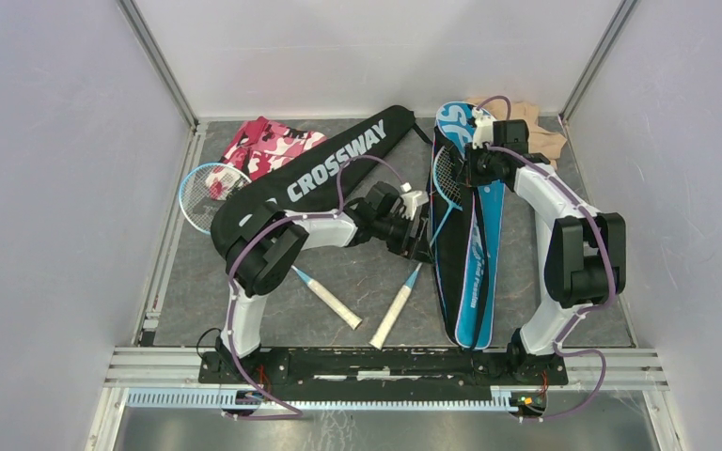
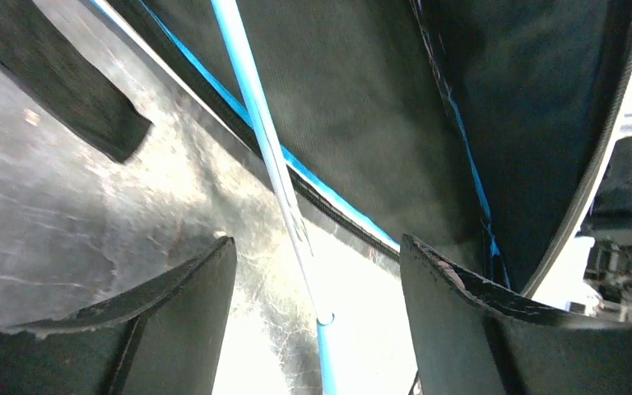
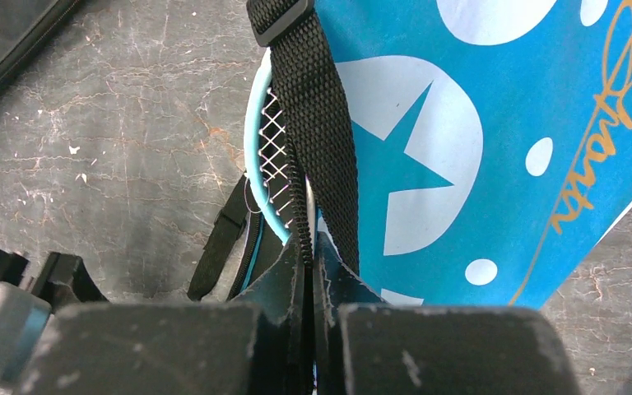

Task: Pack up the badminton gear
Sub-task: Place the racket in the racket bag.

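The blue racket cover (image 1: 478, 254) lies lengthwise at centre right, and its opened edge shows a dark inside (image 2: 362, 107). A racket lies with its white handle (image 1: 390, 319) on the table and its strung head (image 3: 273, 156) inside the cover's mouth. My left gripper (image 2: 317, 255) is open, and that racket's thin blue and silver shaft (image 2: 276, 177) runs untouched between its fingers (image 2: 189, 313). My right gripper (image 3: 307, 247) is shut on the blue cover's zipper edge (image 3: 300, 210), beside a black strap (image 3: 317, 107). A second racket (image 1: 209, 188) lies at the left, partly under the black "CROSSWAY" cover (image 1: 329, 169).
A pink-and-white camouflage cloth (image 1: 268, 146) lies at the back left and a beige cloth (image 1: 538, 132) at the back right. The second racket's white handle (image 1: 334, 305) lies near the front. Grey walls close in the table on three sides.
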`<action>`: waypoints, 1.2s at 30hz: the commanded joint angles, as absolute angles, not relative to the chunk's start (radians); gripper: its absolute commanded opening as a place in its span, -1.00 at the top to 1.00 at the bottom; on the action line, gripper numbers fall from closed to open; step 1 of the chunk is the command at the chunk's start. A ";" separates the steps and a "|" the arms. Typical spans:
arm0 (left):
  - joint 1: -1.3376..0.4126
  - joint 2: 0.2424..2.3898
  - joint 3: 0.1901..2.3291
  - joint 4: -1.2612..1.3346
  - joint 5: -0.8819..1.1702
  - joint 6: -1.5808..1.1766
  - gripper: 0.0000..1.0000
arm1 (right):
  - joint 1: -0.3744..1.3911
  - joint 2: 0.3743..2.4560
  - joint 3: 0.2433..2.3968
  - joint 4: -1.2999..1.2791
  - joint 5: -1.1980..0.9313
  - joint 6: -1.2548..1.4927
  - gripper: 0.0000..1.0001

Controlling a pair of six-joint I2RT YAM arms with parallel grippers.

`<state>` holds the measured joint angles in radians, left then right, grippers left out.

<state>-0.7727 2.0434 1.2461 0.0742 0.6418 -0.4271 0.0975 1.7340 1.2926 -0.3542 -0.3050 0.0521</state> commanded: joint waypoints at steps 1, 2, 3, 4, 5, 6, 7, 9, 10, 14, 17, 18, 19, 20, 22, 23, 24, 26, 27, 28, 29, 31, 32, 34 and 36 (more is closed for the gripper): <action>-0.790 2.003 1.184 0.163 0.729 -0.403 -0.51 | 0.082 1.730 1.347 -0.322 -0.319 0.054 1.00; -0.793 2.003 1.175 0.168 0.732 -0.402 -0.47 | 0.081 1.730 1.347 -0.323 -0.320 0.055 1.00; -0.796 2.004 1.166 0.177 0.736 -0.404 -0.42 | 0.080 1.732 1.347 -0.325 -0.322 0.053 1.00; -0.799 2.006 1.158 0.182 0.740 -0.404 -0.37 | 0.080 1.732 1.347 -0.327 -0.323 0.053 1.00; -0.802 2.008 1.151 0.189 0.741 -0.405 -0.32 | 0.079 1.733 1.347 -0.329 -0.325 0.051 1.00; -0.804 2.008 1.144 0.197 0.745 -0.410 -0.27 | 0.078 1.733 1.346 -0.330 -0.327 0.051 1.00; -0.805 2.007 1.135 0.207 0.749 -0.416 -0.25 | 0.078 1.733 1.345 -0.329 -0.328 0.049 1.00; -0.809 2.002 1.115 0.224 0.757 -0.427 -0.20 | 0.077 1.733 1.340 -0.330 -0.333 0.046 1.00; -0.811 1.999 1.103 0.230 0.761 -0.428 -0.16 | 0.077 1.733 1.338 -0.330 -0.335 0.047 1.00; -0.813 1.987 1.061 0.259 0.773 -0.435 0.12 | 0.076 1.730 1.328 -0.329 -0.343 0.044 1.00; -0.813 1.989 1.067 0.271 0.773 -0.447 0.34 | 0.076 1.721 1.310 -0.321 -0.348 0.046 1.00; -0.814 1.990 1.074 0.272 0.773 -0.452 0.41 | 0.076 1.716 1.299 -0.317 -0.352 0.049 1.00; -0.813 1.991 1.084 0.274 0.769 -0.464 0.47 | 0.075 1.710 1.283 -0.309 -0.358 0.055 1.00; -0.812 1.994 1.097 0.275 0.767 -0.478 0.53 | 0.077 1.702 1.264 -0.294 -0.367 0.064 1.00; -0.813 1.997 1.122 0.275 0.769 -0.509 0.72 | 0.076 1.685 1.232 -0.270 -0.387 0.082 1.00; -0.813 1.999 1.137 0.273 0.769 -0.526 0.78 | 0.076 1.681 1.221 -0.264 -0.393 0.087 1.00; -0.813 2.002 1.152 0.271 0.768 -0.544 0.87 | 0.076 1.677 1.216 -0.260 -0.398 0.090 1.00; -0.813 2.010 1.183 0.264 0.763 -0.584 0.96 | 0.075 1.672 1.212 -0.260 -0.403 0.095 1.00; -0.813 2.013 1.199 0.263 0.761 -0.612 0.96 | 0.076 1.670 1.209 -0.256 -0.407 0.098 1.00; -0.813 2.017 1.215 0.262 0.757 -0.632 0.96 | 0.076 1.665 1.202 -0.253 -0.412 0.101 1.00; -0.812 2.018 1.234 0.261 0.745 -0.654 0.96 | 0.075 1.659 1.195 -0.247 -0.416 0.108 1.00; -0.811 2.026 1.260 0.260 0.720 -0.694 0.96 | 0.076 1.649 1.178 -0.232 -0.428 0.121 1.00; -0.811 2.032 1.287 0.256 0.707 -0.710 0.96 | 0.075 1.645 1.172 -0.227 -0.435 0.128 1.00; -0.811 2.054 1.335 0.250 0.683 -0.736 0.96 | 0.075 1.637 1.160 -0.214 -0.444 0.142 1.00; -0.811 2.088 1.398 0.234 0.666 -0.750 0.96 | 0.076 1.635 1.149 -0.202 -0.454 0.153 1.00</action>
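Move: Behind the open left fingers, about 5 cm back, 1 cm to their left and 3 cm lower, lies the blue cone at the top of the racket's handle. The racket's head is roughly 17 cm ahead of this hand and 5 cm right; the open racket bag's middle is some 7 cm ahead and 10 cm right. The other racket's handle lies 9 cm back and 19 cm left. From the right hand the cone is about 21 cm back, 12 cm left and 9 cm down. Drawing back about 5 cm along the racket's shaft and sinking some 2 cm, the left hand closes its fingers on the racket at the blue cone, then lifts it about 5 cm while carrying it forward and right, roughly 4 cm each way, towards the bag. The right hand keeps its pinch on the bag's strap and edge, shifting only about a centimetre. ##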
